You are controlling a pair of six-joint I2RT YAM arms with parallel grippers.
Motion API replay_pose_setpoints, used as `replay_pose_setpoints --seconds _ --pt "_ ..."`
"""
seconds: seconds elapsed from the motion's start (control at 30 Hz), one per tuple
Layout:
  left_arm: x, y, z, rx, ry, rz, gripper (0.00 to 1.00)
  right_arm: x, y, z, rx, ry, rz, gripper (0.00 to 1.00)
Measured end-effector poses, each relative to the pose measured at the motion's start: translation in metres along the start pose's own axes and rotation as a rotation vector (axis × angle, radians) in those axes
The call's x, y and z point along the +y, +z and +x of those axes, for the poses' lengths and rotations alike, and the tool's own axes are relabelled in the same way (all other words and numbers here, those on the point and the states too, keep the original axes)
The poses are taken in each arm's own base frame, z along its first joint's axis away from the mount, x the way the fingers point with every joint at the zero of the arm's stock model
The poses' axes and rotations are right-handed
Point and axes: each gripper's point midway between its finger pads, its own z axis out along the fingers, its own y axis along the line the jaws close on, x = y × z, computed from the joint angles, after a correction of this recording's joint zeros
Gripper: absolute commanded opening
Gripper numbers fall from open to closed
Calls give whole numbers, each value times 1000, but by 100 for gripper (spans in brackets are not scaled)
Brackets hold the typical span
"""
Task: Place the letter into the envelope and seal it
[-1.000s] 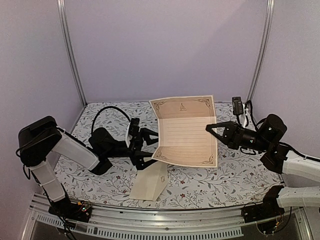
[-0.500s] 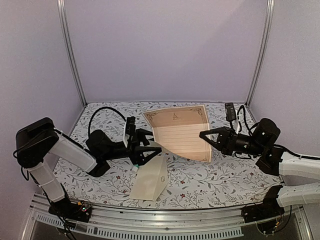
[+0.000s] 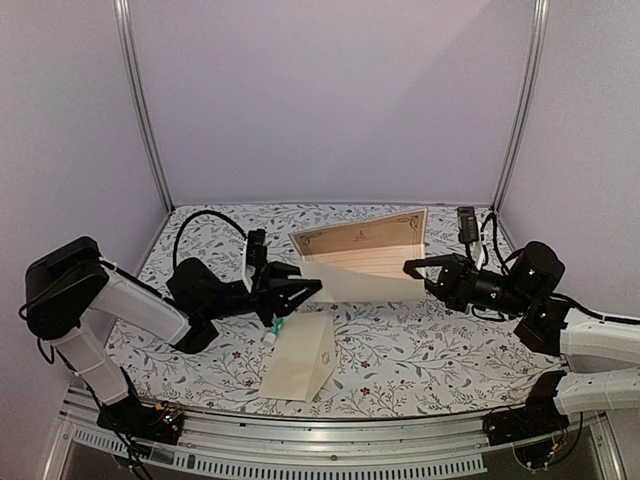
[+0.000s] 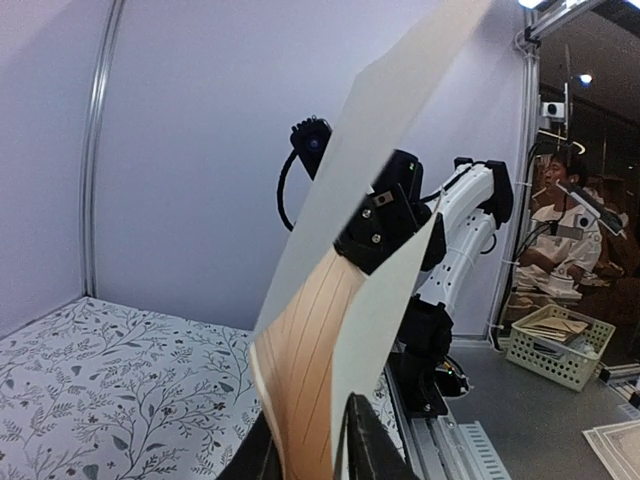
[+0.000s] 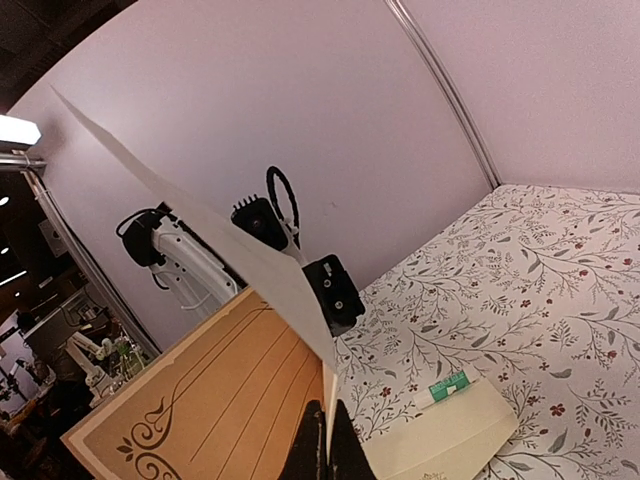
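Note:
The letter, tan with a dark border and ruled lines, hangs above the table, bent over on itself with its pale back on the near side. My left gripper is closing on its left end; in the left wrist view the curled letter fills the space between the fingers of the left gripper. My right gripper is shut on the right edge, and in the right wrist view the right gripper pinches the letter thin. The cream envelope lies flat on the table below, also visible as the envelope in the right wrist view.
A green-and-white glue stick lies at the envelope's far left corner, shown as the glue stick in the right wrist view. The table has a floral cloth. Metal posts stand at the back corners. A white basket sits beyond the table.
The letter went from an upright open sheet to a low fold. My left gripper rose slightly and nearly closed on its left end. The right gripper came lower and slightly left.

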Motion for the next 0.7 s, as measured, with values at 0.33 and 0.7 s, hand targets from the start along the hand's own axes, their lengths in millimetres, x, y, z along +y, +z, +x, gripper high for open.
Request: replay_pose_setpoints --seconds 0.33,0.7 --pt "-3 1 -4 -9 -2 8 0 7 -5 -11 -48 -36 -9 1" --pt "-4 -2 -6 -13 -3 -2 0 0 3 -2 -5 -25 -3 57"
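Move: Up in the air between the hands, the letter hangs bent over on itself, its middle about 6 cm right of the left hand, 2 cm ahead and 2 cm higher. Some 25 cm beneath the left hand, the envelope lies 4 cm back and 4 cm left, and the glue stick 2 cm ahead and 9 cm left. The right hand holds the letter's right edge, its middle about 6 cm left and 1 cm ahead. Closing the rest of the way, the left fingers pinch the bent letter near its left edge and then stay shut, the hand nearly still in place. Holding the right edge, the right hand lifts about 1 cm, sinks back as far, and at the end starts opening its fingers around the paper to release it. ##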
